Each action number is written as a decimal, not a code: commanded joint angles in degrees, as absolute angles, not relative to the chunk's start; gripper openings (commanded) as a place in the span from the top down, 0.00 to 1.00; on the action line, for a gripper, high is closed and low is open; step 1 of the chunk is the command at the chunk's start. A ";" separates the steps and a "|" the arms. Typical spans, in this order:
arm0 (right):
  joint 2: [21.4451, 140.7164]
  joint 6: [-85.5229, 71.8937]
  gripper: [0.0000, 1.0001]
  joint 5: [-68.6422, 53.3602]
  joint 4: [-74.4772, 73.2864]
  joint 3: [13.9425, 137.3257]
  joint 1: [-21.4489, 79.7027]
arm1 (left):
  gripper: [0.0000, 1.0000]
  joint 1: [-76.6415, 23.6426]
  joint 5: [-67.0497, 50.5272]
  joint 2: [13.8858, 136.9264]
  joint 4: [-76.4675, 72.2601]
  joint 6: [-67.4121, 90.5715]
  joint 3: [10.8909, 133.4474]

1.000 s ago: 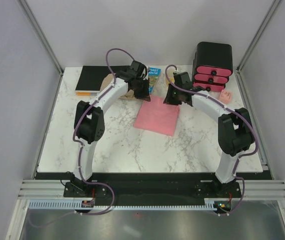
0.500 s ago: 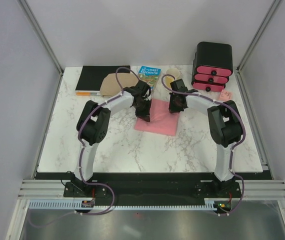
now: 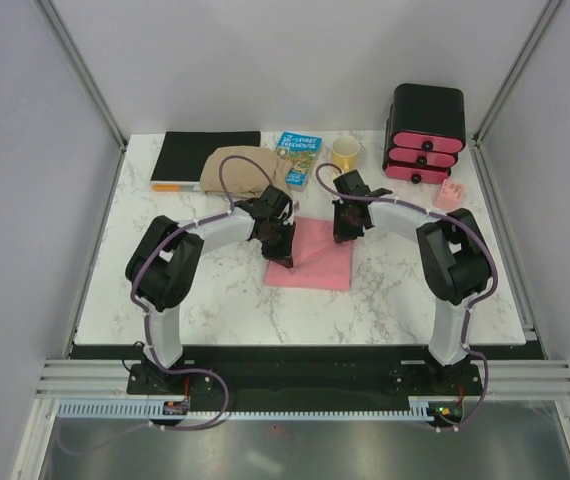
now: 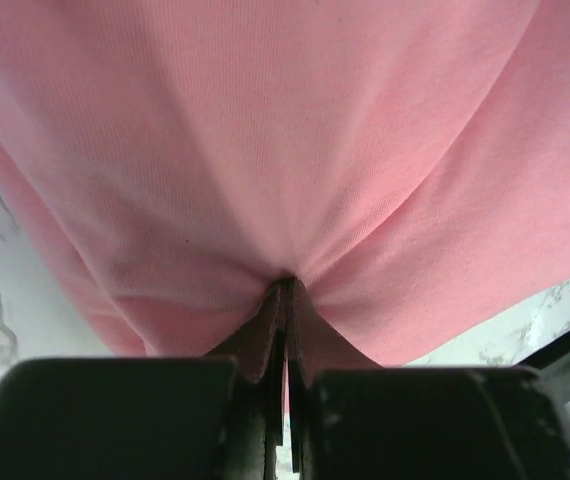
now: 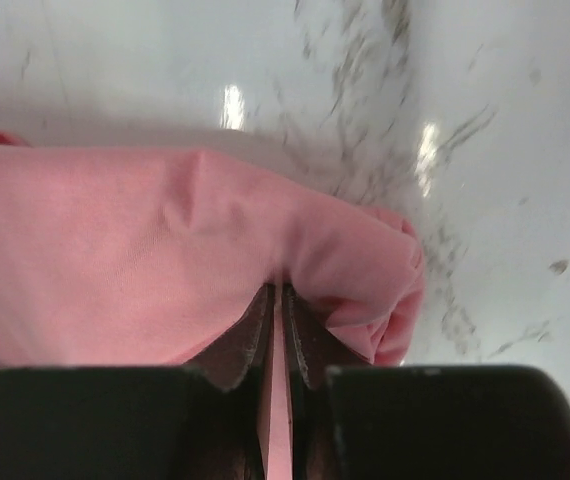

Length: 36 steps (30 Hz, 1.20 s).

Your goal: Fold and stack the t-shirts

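A salmon-pink t-shirt (image 3: 315, 256) lies folded on the marble table near its middle. My left gripper (image 3: 279, 248) is at its left edge, shut on a fold of the pink cloth (image 4: 285, 200), which bunches at the fingertips. At the shirt's upper right corner my right gripper (image 3: 345, 226) is also shut on the cloth (image 5: 145, 270), with a thin layer of pink between its fingers (image 5: 248, 335). A rolled hem shows at the right of that grip. A tan folded garment (image 3: 240, 168) lies at the back left.
A black notebook (image 3: 200, 158) with an orange pen lies at the back left. A blue book (image 3: 297, 156) and a yellow mug (image 3: 345, 153) stand at the back. The black box with pink drawer fronts (image 3: 427, 133) is at the back right, a small pink item (image 3: 450, 193) beside it.
Both arms have come down and toward the near edge, drawing the pink shirt along with them. The shirt now looks about as long as before. The tan garment and the mug have come more fully into sight.
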<state>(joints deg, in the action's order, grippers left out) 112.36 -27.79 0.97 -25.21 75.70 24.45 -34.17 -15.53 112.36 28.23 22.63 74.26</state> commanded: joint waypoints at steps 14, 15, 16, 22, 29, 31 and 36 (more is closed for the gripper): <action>90.98 -28.92 0.52 3.34 -33.30 71.89 30.76 | 0.63 -36.57 -13.89 91.68 38.93 24.61 70.12; 88.79 -29.09 0.49 3.77 -34.53 72.59 30.76 | 0.59 -36.21 -13.28 91.23 39.54 23.74 73.01; 87.73 -29.53 0.47 3.87 -35.32 72.60 30.76 | 0.57 -35.86 -12.31 90.97 40.33 23.30 74.08; 80.34 -32.86 0.41 -4.28 -34.03 60.58 30.76 | 0.53 -29.98 -13.27 89.03 41.22 22.41 70.85; 72.78 -37.97 0.33 -8.53 -24.35 43.25 30.76 | 0.44 -27.77 -12.30 87.45 38.58 22.50 62.93; 71.46 -37.97 0.33 -7.65 -23.73 40.26 30.76 | 0.44 -27.77 -12.04 87.19 38.58 22.94 61.88; 70.14 -38.58 0.32 -8.52 -20.49 37.01 30.76 | 0.44 -27.77 -11.95 85.26 38.58 23.55 59.86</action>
<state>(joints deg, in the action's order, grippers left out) 72.79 -36.91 -7.25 -27.44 38.20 30.76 -27.68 -12.49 88.73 39.51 24.21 61.06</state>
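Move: The folded pink t-shirt lies under both closed hands: its middle is about 8 cm right and 4 cm ahead of the left fingertips, and some 8 cm left and 4 cm back of the right ones. The tan folded shirt lies roughly 30 cm ahead and 14 cm left of the left hand, the book 35 cm ahead and 4 cm right. From the right hand, the yellow mug stands about 29 cm ahead and 3 cm right. Fingertips still on the pink shirt, both hands drag it back about 8 cm and slightly left, then lift off some 12 cm while opening, the left swinging partway forward again. The left then goes out left and sinks halfway beside the shirt's left edge, while the right travels another 11 cm back and drops low beside its right edge. ##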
